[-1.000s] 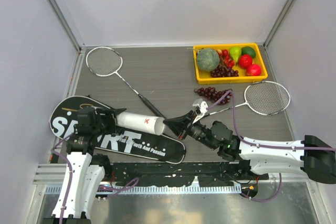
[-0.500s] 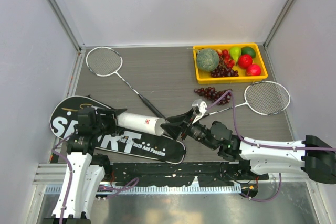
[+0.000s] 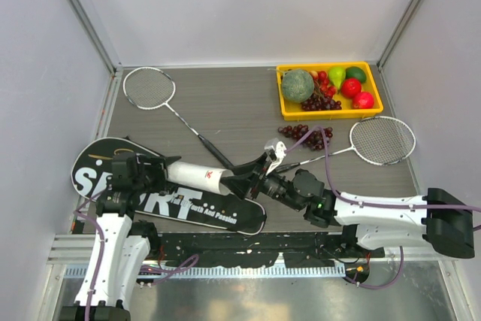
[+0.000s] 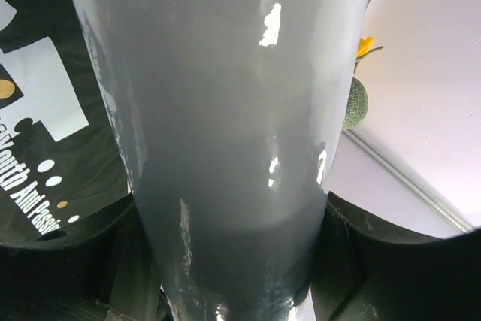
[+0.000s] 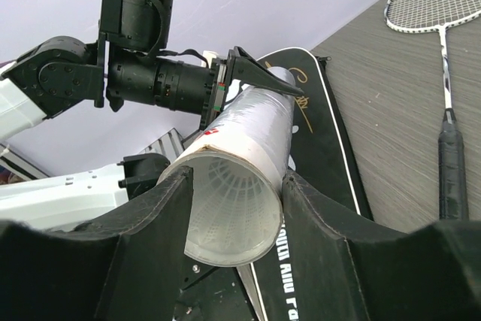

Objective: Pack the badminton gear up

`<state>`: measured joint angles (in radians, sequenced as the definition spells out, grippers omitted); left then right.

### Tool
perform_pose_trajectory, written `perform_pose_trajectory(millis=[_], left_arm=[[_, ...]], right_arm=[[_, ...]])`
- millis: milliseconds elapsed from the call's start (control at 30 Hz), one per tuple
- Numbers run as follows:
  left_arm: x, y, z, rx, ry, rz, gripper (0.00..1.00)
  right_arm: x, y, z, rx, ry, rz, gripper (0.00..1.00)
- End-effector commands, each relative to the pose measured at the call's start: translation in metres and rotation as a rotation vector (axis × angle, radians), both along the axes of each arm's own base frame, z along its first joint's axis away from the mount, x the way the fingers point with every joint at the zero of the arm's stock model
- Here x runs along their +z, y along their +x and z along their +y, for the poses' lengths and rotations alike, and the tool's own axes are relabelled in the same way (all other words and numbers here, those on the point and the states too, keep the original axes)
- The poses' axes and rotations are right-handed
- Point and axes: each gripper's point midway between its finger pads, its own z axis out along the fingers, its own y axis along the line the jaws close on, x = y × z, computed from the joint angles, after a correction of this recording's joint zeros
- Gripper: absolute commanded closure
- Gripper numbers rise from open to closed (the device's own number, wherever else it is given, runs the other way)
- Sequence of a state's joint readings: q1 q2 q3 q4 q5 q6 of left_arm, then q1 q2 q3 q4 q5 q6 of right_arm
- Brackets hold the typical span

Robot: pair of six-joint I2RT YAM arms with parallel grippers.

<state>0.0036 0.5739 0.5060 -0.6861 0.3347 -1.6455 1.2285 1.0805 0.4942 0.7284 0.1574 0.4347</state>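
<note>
My left gripper [image 3: 159,172] is shut on the long white tube [image 3: 194,175], which it holds level above the black "SPORT" bag [image 3: 113,186]. The tube fills the left wrist view [image 4: 225,110]. My right gripper [image 3: 244,180] is open. Its fingers [image 5: 150,223] stand on either side of the tube's open end [image 5: 255,133]. A white shuttlecock [image 5: 225,201] sits inside the tube. One racket [image 3: 149,88] lies at the far left, the other [image 3: 382,140] at the right. No second shuttlecock shows.
A yellow tray [image 3: 285,103] of fruit stands at the back right. A dark red grape bunch [image 3: 304,134] lies in front of it, near the right racket's shaft. Grey walls close in the left, back and right sides.
My right gripper has moved left, from just off the tube's mouth to astride its open end. The left gripper and the tube have hardly moved.
</note>
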Motion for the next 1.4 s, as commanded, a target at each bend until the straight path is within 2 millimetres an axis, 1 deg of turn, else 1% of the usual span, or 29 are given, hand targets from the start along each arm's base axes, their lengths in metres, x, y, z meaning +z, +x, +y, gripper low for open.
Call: perform_pose_trajectory(millis=[0,100,233,333,400,433,533,600,700,867,933,1033,1233,1367], left_arm=[[0.041,0.004,-0.020,-0.101,-0.084,-0.145,1.00],[0.049,0.003,-0.022,-0.109,-0.094,-0.166,1.00],[0.051,0.004,-0.020,-0.089,-0.098,-0.169,1.00],[0.050,0.005,-0.019,-0.075,-0.103,-0.170,1.00],[0.048,0.005,-0.019,-0.072,-0.107,-0.169,1.00],[0.048,0.005,-0.019,-0.070,-0.110,-0.167,1.00],[0.049,0.005,-0.019,-0.071,-0.114,-0.172,1.00],[0.050,0.005,-0.019,-0.072,-0.115,-0.172,1.00],[0.051,0.005,-0.020,-0.077,-0.111,-0.179,1.00],[0.053,0.003,-0.022,-0.094,-0.104,-0.187,1.00],[0.053,0.003,-0.024,-0.103,-0.104,-0.188,1.00],[0.055,0.003,-0.025,-0.107,-0.105,-0.196,1.00],[0.062,0.004,-0.027,-0.121,-0.106,-0.224,1.00],[0.065,0.005,-0.029,-0.130,-0.106,-0.237,1.00]], right_arm=[[-0.011,0.000,0.013,0.019,-0.032,0.022,0.46],[-0.019,-0.001,0.019,0.033,-0.037,0.041,0.47],[-0.015,-0.003,0.020,0.045,-0.020,0.052,0.46],[-0.011,-0.005,0.011,0.036,0.001,0.055,0.45],[-0.011,-0.004,0.004,0.018,0.007,0.060,0.44],[-0.016,-0.003,0.002,0.013,-0.001,0.063,0.44],[-0.016,-0.007,-0.003,0.024,0.003,0.062,0.44],[-0.018,-0.008,-0.003,0.029,0.000,0.066,0.46],[-0.016,-0.010,0.000,0.040,0.011,0.062,0.49],[-0.013,-0.006,0.009,0.038,0.011,0.067,0.58],[-0.016,-0.003,0.012,0.030,-0.001,0.080,0.62],[-0.024,-0.003,0.016,0.031,-0.017,0.101,0.64],[-0.031,-0.001,0.016,0.016,-0.027,0.121,0.71],[-0.036,0.002,0.016,0.001,-0.040,0.133,0.73]])
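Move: The tube's open mouth lies between and just beyond the right hand's fingertips, roughly 4 cm left and 1 cm ahead of that hand, 1 cm lower. The bag's near end is on the table some 22 cm below, level front to back and about 1 cm left; the right racket's grip lies about 18 cm ahead and 11 cm right. From the left hand, which holds the tube's body, the mouth is about 17 cm right, 6 cm back and 7 cm higher. The tube's mouth is nudged by the right hand in two short pushes to the left of about 1.5 cm each, with a retreat and a small shift backward between them. During the second push the right fingers close from half open to about a third, ending astride the forward edge of the rim. The left hand keeps its grip on the tube, rising some 2 cm, easing forward and tipping up about 5 degrees. ##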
